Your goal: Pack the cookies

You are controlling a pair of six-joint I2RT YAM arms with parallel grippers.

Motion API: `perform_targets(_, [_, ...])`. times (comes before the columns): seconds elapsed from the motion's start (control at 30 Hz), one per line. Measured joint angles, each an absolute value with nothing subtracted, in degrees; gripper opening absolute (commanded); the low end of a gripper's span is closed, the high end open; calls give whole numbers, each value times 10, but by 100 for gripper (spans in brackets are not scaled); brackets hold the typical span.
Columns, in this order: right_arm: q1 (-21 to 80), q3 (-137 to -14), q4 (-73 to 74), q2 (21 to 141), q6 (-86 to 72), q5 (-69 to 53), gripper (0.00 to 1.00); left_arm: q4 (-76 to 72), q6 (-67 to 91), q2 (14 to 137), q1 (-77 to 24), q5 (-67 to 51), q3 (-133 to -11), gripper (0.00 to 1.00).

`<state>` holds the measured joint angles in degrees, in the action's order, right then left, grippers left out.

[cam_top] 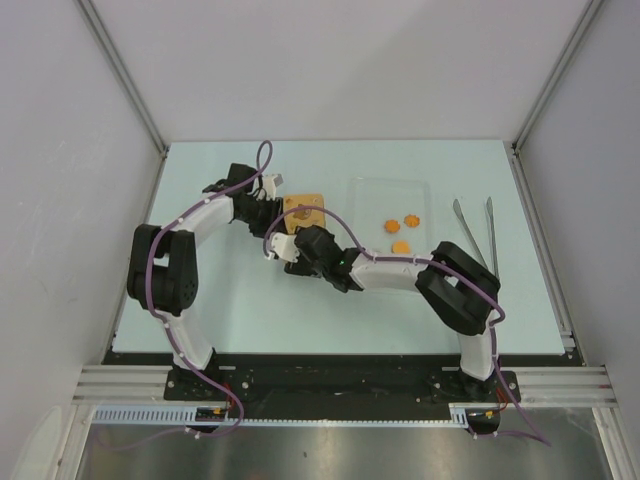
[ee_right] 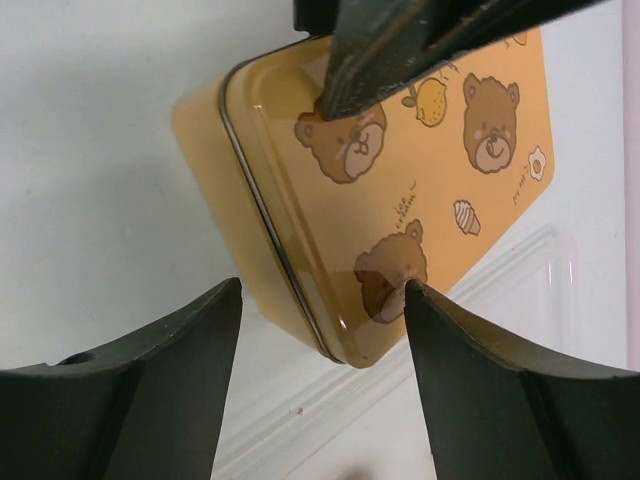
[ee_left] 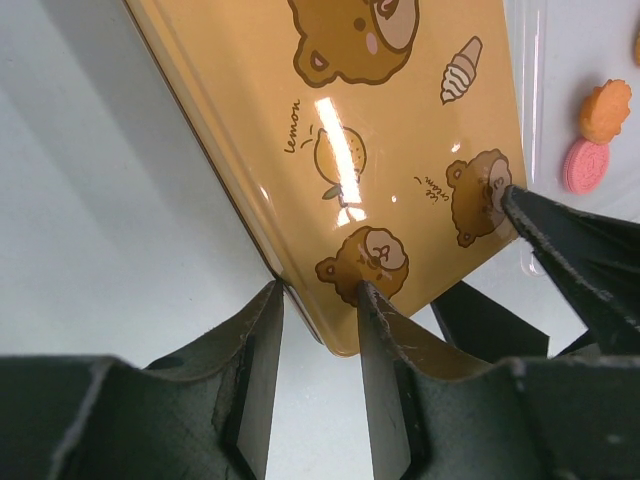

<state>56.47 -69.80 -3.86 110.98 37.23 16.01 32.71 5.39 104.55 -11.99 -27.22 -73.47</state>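
A yellow tin (cam_top: 305,212) printed with bears lies left of a clear tray (cam_top: 388,187). Three orange cookies (cam_top: 400,229) sit in the tray. In the left wrist view an orange cookie (ee_left: 605,110) and a pink one (ee_left: 585,165) lie there. My left gripper (ee_left: 320,290) pinches the tin's (ee_left: 300,120) near corner, one finger on the side wall and the other on the lid. My right gripper (ee_right: 322,290) straddles another corner of the tin (ee_right: 400,180). Its right fingertip (ee_right: 415,295) touches the lid, while the left finger stands apart from the wall.
Metal tongs (cam_top: 475,232) lie on the table to the right of the tray. The right arm crosses the middle of the table and meets the left one at the tin. Grey walls close in the table's sides and back.
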Motion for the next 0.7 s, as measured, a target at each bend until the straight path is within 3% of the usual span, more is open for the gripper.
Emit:
perform_targets(0.23, [579,-697,-64,1129,392,183,63,328,53,1042,-118,-273,-728,40])
perform_targets(0.57, [590,-697,-79,1132,397,204,45,325,50,1037,-118,-274,-722,40])
perform_targets(0.7, [592,-697,-77,1134,394,206,44,325,49,1035,-118,-274,-718,40])
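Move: The lid on the cookie box has its middle about 7 cm ahead of the right hand, 4 cm to its left and just below; the open right fingers straddle its near edge by the near-right corner. The clear tray's middle lies some 16 cm right and 2 cm ahead of that hand, and its nearest visible orange cookie about 18 cm right and level. From the left hand, the lid's middle is about 4 cm ahead and 5 cm right. The right fingers close from wide to under half open onto the lid's near edge by the near-right corner, one finger on the lid's top and the other against the box's near side. While closing, the hand slides about 1 cm to its left. The left hand keeps its hold on the lid's left edge near the near-left corner, easing back by under 1 cm. ##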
